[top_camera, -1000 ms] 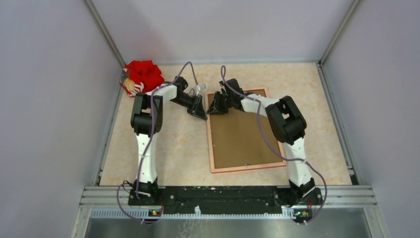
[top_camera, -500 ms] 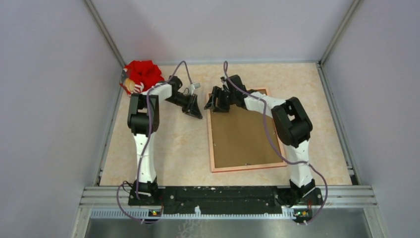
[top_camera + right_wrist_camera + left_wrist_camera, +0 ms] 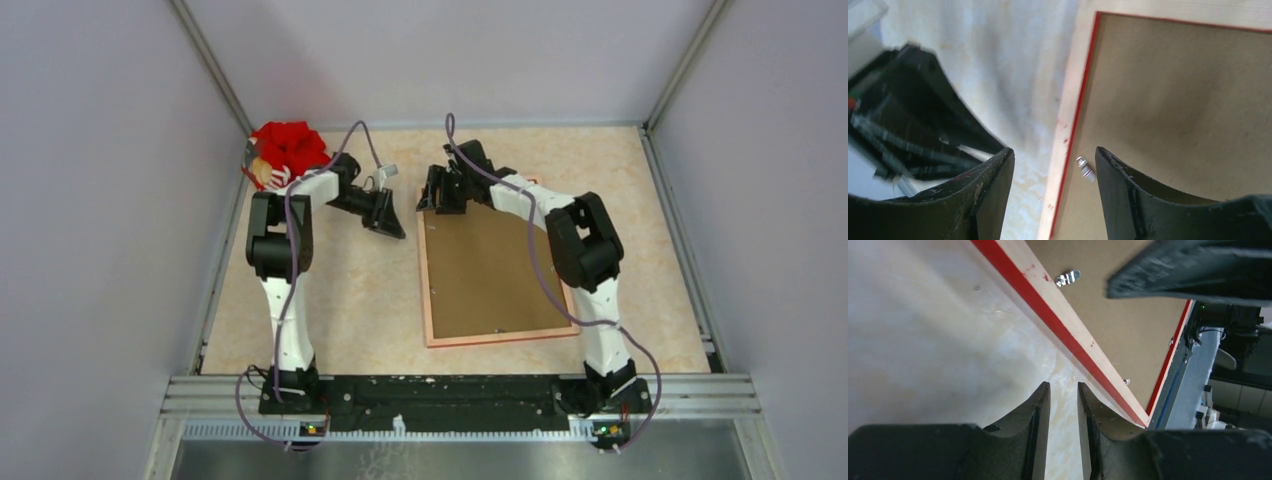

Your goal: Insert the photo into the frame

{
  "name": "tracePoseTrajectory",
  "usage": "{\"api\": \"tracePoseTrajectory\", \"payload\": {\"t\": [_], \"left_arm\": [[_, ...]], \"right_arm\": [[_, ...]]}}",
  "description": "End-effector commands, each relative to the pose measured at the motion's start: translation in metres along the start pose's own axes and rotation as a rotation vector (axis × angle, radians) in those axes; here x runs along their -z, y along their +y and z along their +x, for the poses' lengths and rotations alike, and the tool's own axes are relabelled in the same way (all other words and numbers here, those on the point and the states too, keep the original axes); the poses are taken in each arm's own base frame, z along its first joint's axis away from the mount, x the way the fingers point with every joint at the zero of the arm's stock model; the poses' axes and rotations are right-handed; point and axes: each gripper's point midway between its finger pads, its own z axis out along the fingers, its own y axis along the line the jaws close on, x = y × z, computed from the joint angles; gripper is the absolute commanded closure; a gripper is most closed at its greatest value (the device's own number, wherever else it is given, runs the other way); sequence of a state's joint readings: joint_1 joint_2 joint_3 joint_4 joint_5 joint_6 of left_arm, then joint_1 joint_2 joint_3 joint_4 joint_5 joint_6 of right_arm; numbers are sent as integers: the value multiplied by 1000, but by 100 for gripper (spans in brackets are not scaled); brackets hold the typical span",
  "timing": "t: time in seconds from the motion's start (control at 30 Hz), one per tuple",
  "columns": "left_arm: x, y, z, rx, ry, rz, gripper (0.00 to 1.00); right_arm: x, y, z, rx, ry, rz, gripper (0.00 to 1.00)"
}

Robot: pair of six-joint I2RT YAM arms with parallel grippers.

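Note:
The frame [image 3: 428,290] lies face down right of centre, pale wood back up with a thin red lip, and a brown backing panel [image 3: 490,270] sits inside it. The photo is hidden. My right gripper [image 3: 437,198] is open over the frame's far left corner. In the right wrist view its jaws [image 3: 1054,155] straddle the left rail [image 3: 1070,115] beside a small metal clip [image 3: 1086,169]. My left gripper [image 3: 392,225] hovers over bare table just left of the frame. Its fingers [image 3: 1064,387] stand a narrow gap apart with nothing between them; the rail [image 3: 1058,325] runs past on the right.
A red ruffled object [image 3: 288,152] sits in the far left corner. Grey walls close in the table on three sides. The two grippers are close together near the frame's far left corner.
The right gripper has opened and shifted a little farther back over the frame's corner. The left gripper has drawn back to the left, away from the frame, its fingers parting slightly.

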State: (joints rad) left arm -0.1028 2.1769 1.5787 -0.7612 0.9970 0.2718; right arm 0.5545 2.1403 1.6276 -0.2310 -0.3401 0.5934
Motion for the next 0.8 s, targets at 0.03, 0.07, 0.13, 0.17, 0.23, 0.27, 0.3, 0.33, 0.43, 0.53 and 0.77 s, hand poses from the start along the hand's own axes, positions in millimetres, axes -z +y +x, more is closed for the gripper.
{"api": "tracePoseTrajectory", "payload": {"t": [0.03, 0.07, 0.13, 0.17, 0.23, 0.27, 0.3, 0.33, 0.43, 0.53, 0.77], "left_arm": [[-22, -24, 3, -26, 2, 55, 66], [-26, -24, 5, -18, 5, 61, 66], [-32, -24, 7, -4, 10, 80, 66], [-34, -22, 7, 3, 12, 83, 66], [-38, -19, 8, 14, 16, 82, 67], [-39, -17, 7, 14, 16, 81, 68], [-39, -16, 6, 15, 15, 77, 68], [-40, -15, 6, 14, 16, 75, 68], [-45, -12, 5, 18, 23, 75, 70], [-49, -11, 4, 16, 31, 75, 70], [-54, -10, 1, 17, 38, 76, 71]], "right_arm": [[-16, -22, -10, 36, 27, 13, 40], [-17, -22, -7, 38, 38, 8, 40], [-19, -24, -1, 36, 57, -1, 42], [-19, -23, 2, 35, 64, -10, 42], [-18, -23, 11, 24, 82, -34, 44], [-19, -22, 14, 21, 84, -48, 45], [-18, -23, 19, 12, 91, -56, 46], [-19, -23, 23, 5, 97, -63, 48], [-19, -24, 34, -14, 115, -88, 51], [-19, -22, 42, -35, 131, -117, 55], [-11, -18, 45, -49, 126, -129, 62]]}}
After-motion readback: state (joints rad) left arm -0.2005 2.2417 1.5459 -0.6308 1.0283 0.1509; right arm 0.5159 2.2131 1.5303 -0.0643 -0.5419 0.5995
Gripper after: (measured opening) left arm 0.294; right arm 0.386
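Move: The metal clip at the backing's left edge lies some 5 cm below the right hand, about 2 cm back and 1 cm to its right. The frame's left bar passes 2 cm left of that clip, and the frame's far left corner is roughly 9 cm beyond it and 3 cm left. From the left hand, that bar's nearest stretch is about 5 cm right, 1 cm back and 3 cm lower; the clip is around 3 cm ahead, 7 cm right and 4 cm below. The right hand brings its inner fingertip onto the metal clip: it sinks nearly 4 cm, first edging forward, then drawing back about 2.5 cm while the fingers partly close and the wrist turns slightly counter-clockwise. The left hand heads right and down to set its narrow-open fingertips against the outer side of the frame's left bar, dipping back before easing slightly forward. ##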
